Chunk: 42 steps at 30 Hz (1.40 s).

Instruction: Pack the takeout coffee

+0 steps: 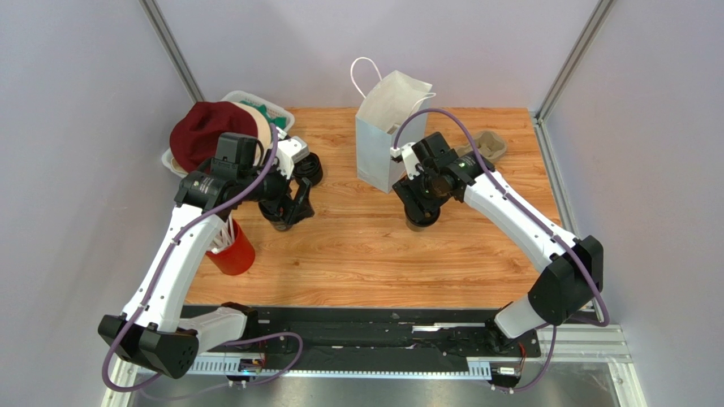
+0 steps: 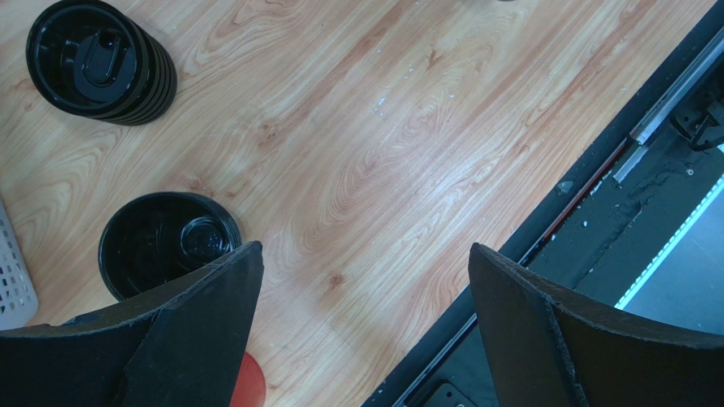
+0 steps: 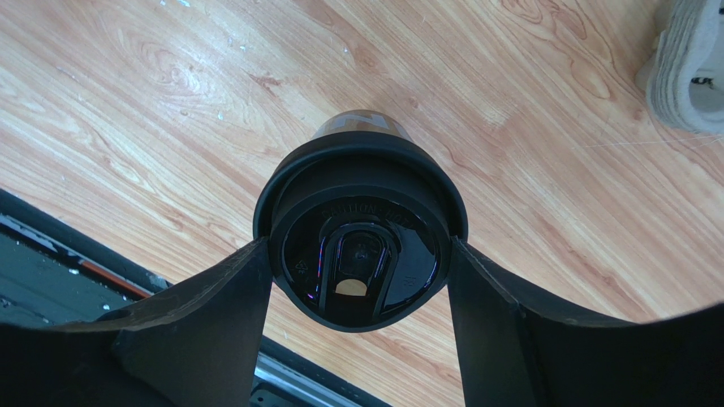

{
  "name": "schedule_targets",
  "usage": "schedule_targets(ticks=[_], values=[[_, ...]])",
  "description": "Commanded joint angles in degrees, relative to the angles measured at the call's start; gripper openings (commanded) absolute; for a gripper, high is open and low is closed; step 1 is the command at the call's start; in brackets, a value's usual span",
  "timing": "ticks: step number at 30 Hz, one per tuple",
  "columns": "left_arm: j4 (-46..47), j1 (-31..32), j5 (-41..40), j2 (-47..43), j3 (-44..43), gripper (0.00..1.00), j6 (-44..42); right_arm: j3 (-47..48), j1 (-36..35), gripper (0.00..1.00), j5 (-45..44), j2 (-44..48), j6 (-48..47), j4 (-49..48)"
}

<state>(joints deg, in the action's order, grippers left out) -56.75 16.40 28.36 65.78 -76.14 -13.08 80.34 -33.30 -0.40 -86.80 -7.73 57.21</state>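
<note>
The takeout coffee [image 3: 361,229] stands upright, with a glossy black sip lid and a brown body [image 3: 360,124] showing below it. My right gripper [image 3: 357,246] is shut on it, one finger pressing each side of the lid's rim. From above, this gripper [image 1: 422,212] sits just in front of the pale-blue paper bag [image 1: 382,140], and the arm mostly hides the cup. My left gripper [image 2: 365,248] is open over bare wood with nothing between its fingers. From above, the left gripper [image 1: 289,212] is at the table's left.
A stack of black lids [image 2: 98,59] and a single open black cup lie near the left gripper. The red cup of straws [image 1: 231,250] stands front left. A bin with maroon cloth [image 1: 208,131] is back left, a grey pulp tray [image 1: 489,144] back right.
</note>
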Motion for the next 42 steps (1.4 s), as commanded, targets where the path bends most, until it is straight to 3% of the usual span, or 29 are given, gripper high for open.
schedule_targets(ticks=[1, 7, 24, 33, 37, 42], values=[[0.1, -0.2, 0.4, 0.0, -3.0, 0.99, 1.0, 4.6, -0.3, 0.35, 1.8, 2.9, -4.7, 4.0], [-0.4, -0.2, 1.7, 0.6, -4.1, 0.99, 1.2, 3.5, -0.3, 0.36, 4.6, 3.0, -7.2, 6.3], [1.1, -0.2, 0.6, -2.6, -0.8, 0.99, 1.0, -5.2, -0.3, 0.33, 9.0, -4.4, -7.4, 1.6], [2.1, -0.2, -0.1, -2.3, -1.0, 0.99, 1.6, -3.5, -0.3, 0.32, 9.2, 0.1, -7.8, 1.8], [2.5, 0.2, -1.1, 1.9, -8.1, 0.99, 2.9, 1.4, -0.3, 0.32, 7.5, 4.4, -9.1, 4.0], [3.0, 2.8, -8.2, 10.6, -21.3, 0.99, 3.5, 6.6, -0.3, 0.32, 5.2, 10.2, -10.1, 4.2]])
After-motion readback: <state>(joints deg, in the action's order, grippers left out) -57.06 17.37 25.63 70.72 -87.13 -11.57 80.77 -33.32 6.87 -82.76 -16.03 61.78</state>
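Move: The lidded cup is still in my right hand. The bare table spot under its path lies about 4 cm back and 14 cm below; the paper bag stands some 20 cm ahead and 7 cm left, the cup carrier about 25 cm ahead and 18 cm right. From my open left hand the bag is roughly 25 cm ahead and 24 cm right, the empty cup 7 cm ahead, 5 cm left and the lid stack 20 cm ahead, 2 cm right, both well below. After a slight rise, I dip the held cup with my right hand about 7 cm towards the table while drawing it back 4 cm, fingers swinging near vertical, then lift it 7 cm again, slightly forward, fingers tilting back; it also turns some 10 degrees counter-clockwise. My grip stays shut around the lid. Late on, my open left hand starts up and forward past the empty cup. ##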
